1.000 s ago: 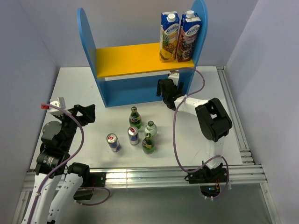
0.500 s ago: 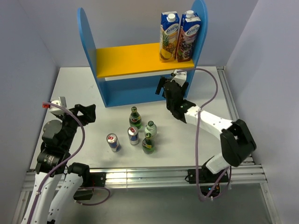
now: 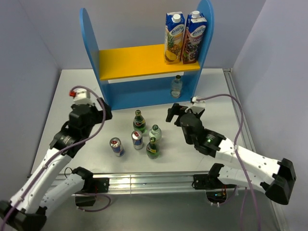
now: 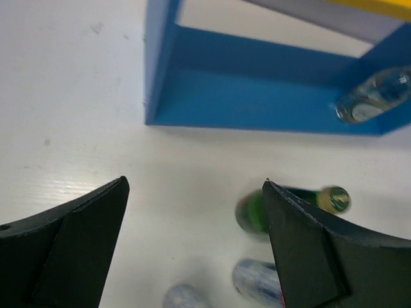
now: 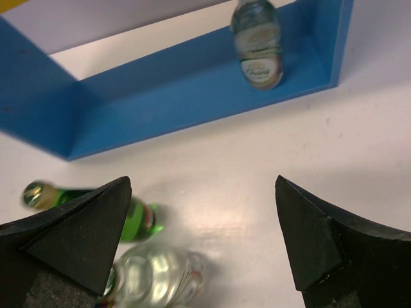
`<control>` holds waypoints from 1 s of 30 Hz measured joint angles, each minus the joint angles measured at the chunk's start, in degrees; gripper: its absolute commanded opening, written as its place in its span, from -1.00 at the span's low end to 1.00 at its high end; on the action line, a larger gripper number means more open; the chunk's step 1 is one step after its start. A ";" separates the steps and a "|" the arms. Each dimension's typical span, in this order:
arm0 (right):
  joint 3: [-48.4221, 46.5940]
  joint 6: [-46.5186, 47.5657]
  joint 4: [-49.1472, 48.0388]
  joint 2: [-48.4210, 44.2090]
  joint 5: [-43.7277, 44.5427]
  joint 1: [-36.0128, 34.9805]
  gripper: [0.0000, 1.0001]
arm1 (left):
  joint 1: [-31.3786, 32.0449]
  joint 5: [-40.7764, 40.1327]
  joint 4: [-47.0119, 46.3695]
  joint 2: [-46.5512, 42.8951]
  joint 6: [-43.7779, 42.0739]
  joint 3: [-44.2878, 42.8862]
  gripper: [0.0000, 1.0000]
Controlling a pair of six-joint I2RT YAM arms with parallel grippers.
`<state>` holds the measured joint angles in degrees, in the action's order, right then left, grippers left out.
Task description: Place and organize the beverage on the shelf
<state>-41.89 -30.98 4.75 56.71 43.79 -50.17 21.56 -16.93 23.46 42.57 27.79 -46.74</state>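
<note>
The shelf [image 3: 91, 53] stands at the back, and one clear bottle [image 3: 177, 85] stands upright at the right end of its lower level. On the table in front stand two green bottles [image 3: 139, 121] [image 3: 152, 148], a second clear bottle [image 3: 154, 132] and two blue-and-silver cans [image 3: 137, 139] [image 3: 116, 146]. My left gripper [image 3: 105, 113] hangs open to the left of this group. In the left wrist view the gripper [image 4: 194, 186] is empty, with a green bottle [image 4: 253, 212] by its right finger. My right gripper [image 3: 175, 111] is open and empty, to the right of the group. The right wrist view [image 5: 202, 183] shows the shelved bottle [image 5: 257, 45] ahead.
Two tall juice cartons [image 3: 174, 37] [image 3: 195, 36] stand at the right end of the yellow upper board [image 3: 130, 60]. A metal rail [image 3: 240, 120] runs along the table's right edge. The grey walls close in on both sides.
My right arm has drawn back from the shelf's lower level, leaving the clear bottle standing there. My left arm has moved a little down and right toward the drinks.
</note>
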 measured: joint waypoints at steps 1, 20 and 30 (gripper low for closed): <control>0.66 -1.09 1.27 -2.25 0.17 -1.25 1.00 | 3.91 -3.26 0.72 1.66 0.94 -0.98 0.84; 7.10 -16.00 21.66 -13.88 4.17 -15.26 1.00 | 57.16 -44.30 34.10 17.31 58.64 0.70 0.84; 10.47 -18.69 24.87 -19.21 4.15 -16.61 1.00 | 64.50 -50.36 51.43 31.74 81.61 -5.38 0.85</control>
<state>-31.42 -49.67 29.63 37.50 47.94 -66.78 86.06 -67.29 74.89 74.30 109.40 -52.12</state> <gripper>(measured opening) 0.998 0.924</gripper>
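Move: The left can stands about 13 cm back from the left hand, 8 cm to its right and some 19 cm below. The right can is about 8 cm right of that can and 4 cm farther out; the far green bottle is some 9 cm right of it and 11 cm farther out. From the right hand the left can lies 14 cm back, 26 cm left, 16 cm below; the clear bottle is 8 cm back, 9 cm left, 12 cm below. The left can is what the left hand comes to: wide open, it sweeps right and then back and down, some 12 cm back, 10 cm right and 10 cm lower, easing to a stop over the can's top with a roll of about 10 degrees. Meanwhile the empty right hand keeps withdrawing from the shelf, about 10 cm back and 6 cm down, still open and tipping down slightly. ##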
